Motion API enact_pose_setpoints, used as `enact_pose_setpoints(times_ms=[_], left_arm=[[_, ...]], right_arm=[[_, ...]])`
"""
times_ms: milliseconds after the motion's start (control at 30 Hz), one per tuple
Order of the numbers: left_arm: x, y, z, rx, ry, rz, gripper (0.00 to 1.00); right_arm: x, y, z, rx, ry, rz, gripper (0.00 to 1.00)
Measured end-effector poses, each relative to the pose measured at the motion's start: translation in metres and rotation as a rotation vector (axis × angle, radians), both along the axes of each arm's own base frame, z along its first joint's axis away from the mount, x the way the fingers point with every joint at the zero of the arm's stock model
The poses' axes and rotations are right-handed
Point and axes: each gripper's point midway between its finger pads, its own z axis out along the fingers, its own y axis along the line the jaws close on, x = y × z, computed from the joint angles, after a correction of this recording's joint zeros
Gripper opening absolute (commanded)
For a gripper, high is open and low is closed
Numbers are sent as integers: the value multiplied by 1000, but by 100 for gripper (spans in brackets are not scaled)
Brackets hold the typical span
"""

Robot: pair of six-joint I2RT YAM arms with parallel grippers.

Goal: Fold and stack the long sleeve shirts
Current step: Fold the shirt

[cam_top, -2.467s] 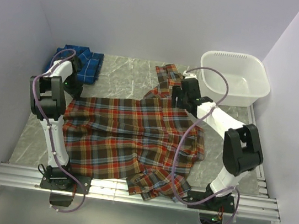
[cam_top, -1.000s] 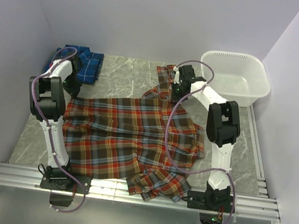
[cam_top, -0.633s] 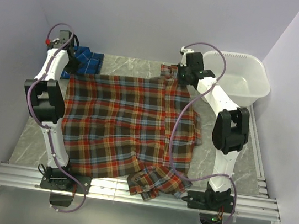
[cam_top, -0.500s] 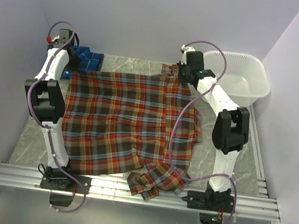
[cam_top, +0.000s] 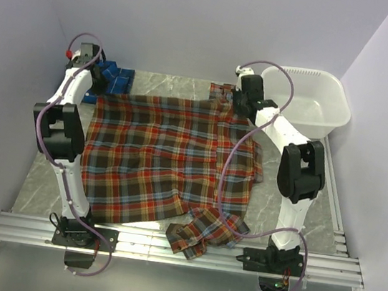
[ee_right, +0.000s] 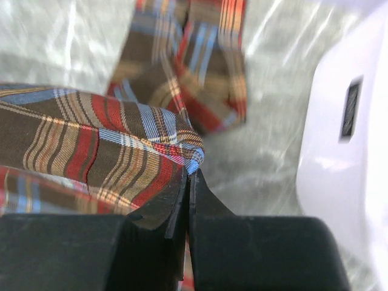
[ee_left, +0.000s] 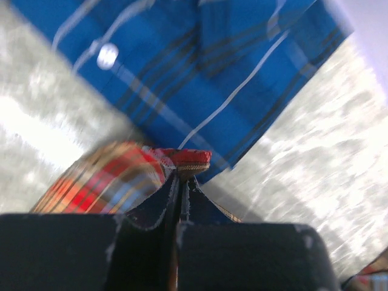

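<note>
The red-orange plaid shirt (cam_top: 163, 156) hangs stretched between both arms, its far edge lifted, its near part on the table with a bunched sleeve (cam_top: 199, 234) at the front. My left gripper (cam_top: 95, 86) is shut on the shirt's far left corner (ee_left: 185, 159). My right gripper (cam_top: 237, 102) is shut on its far right corner (ee_right: 191, 154). The blue plaid shirt (cam_top: 113, 78) lies folded at the back left, just beyond the left gripper, and it fills the top of the left wrist view (ee_left: 212, 66). A red plaid sleeve (ee_right: 194, 73) lies on the table past the right gripper.
A white plastic tub (cam_top: 308, 104) stands at the back right, close to the right arm, and its side (ee_right: 345, 151) shows in the right wrist view. Grey marble tabletop (cam_top: 166, 87) lies behind the shirt. Lilac walls close in the left, back and right.
Both grippers rose and moved toward the back wall, lifting and spreading the red shirt from a crumpled band into a wide flat sheet. In the last half second the sheet dropped slightly.
</note>
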Motion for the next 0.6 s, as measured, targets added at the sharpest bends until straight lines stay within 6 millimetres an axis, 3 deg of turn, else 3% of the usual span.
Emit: enact_pose_setpoints(times_ms=[233, 500, 600], left_arm=[[-60, -11, -28, -42, 107, 35, 1], [-94, -16, -7, -55, 66, 64, 0], [-110, -18, -8, -59, 65, 76, 0]], right_arm=[[-35, -10, -25, 7, 61, -20, 4], [-72, -13, -8, 75, 27, -76, 7], [-86, -12, -8, 88, 18, -101, 8]])
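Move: The red plaid shirt's body, over which both hands draw its held far edge, has its middle about 26 cm back, 31 cm right and 12 cm below the left hand. From the right hand it is 26 cm back, 24 cm left and 13 cm below. The folded blue shirt lies some 8 cm ahead and 5 cm left of the left hand. The loose sleeve is about 9 cm ahead and 4 cm left of the right hand, the white basket 10 cm ahead and 30 cm right. Both hands, still pinching the plaid shirt's far corners, sweep back about 10 cm over its body, dipping slightly. ##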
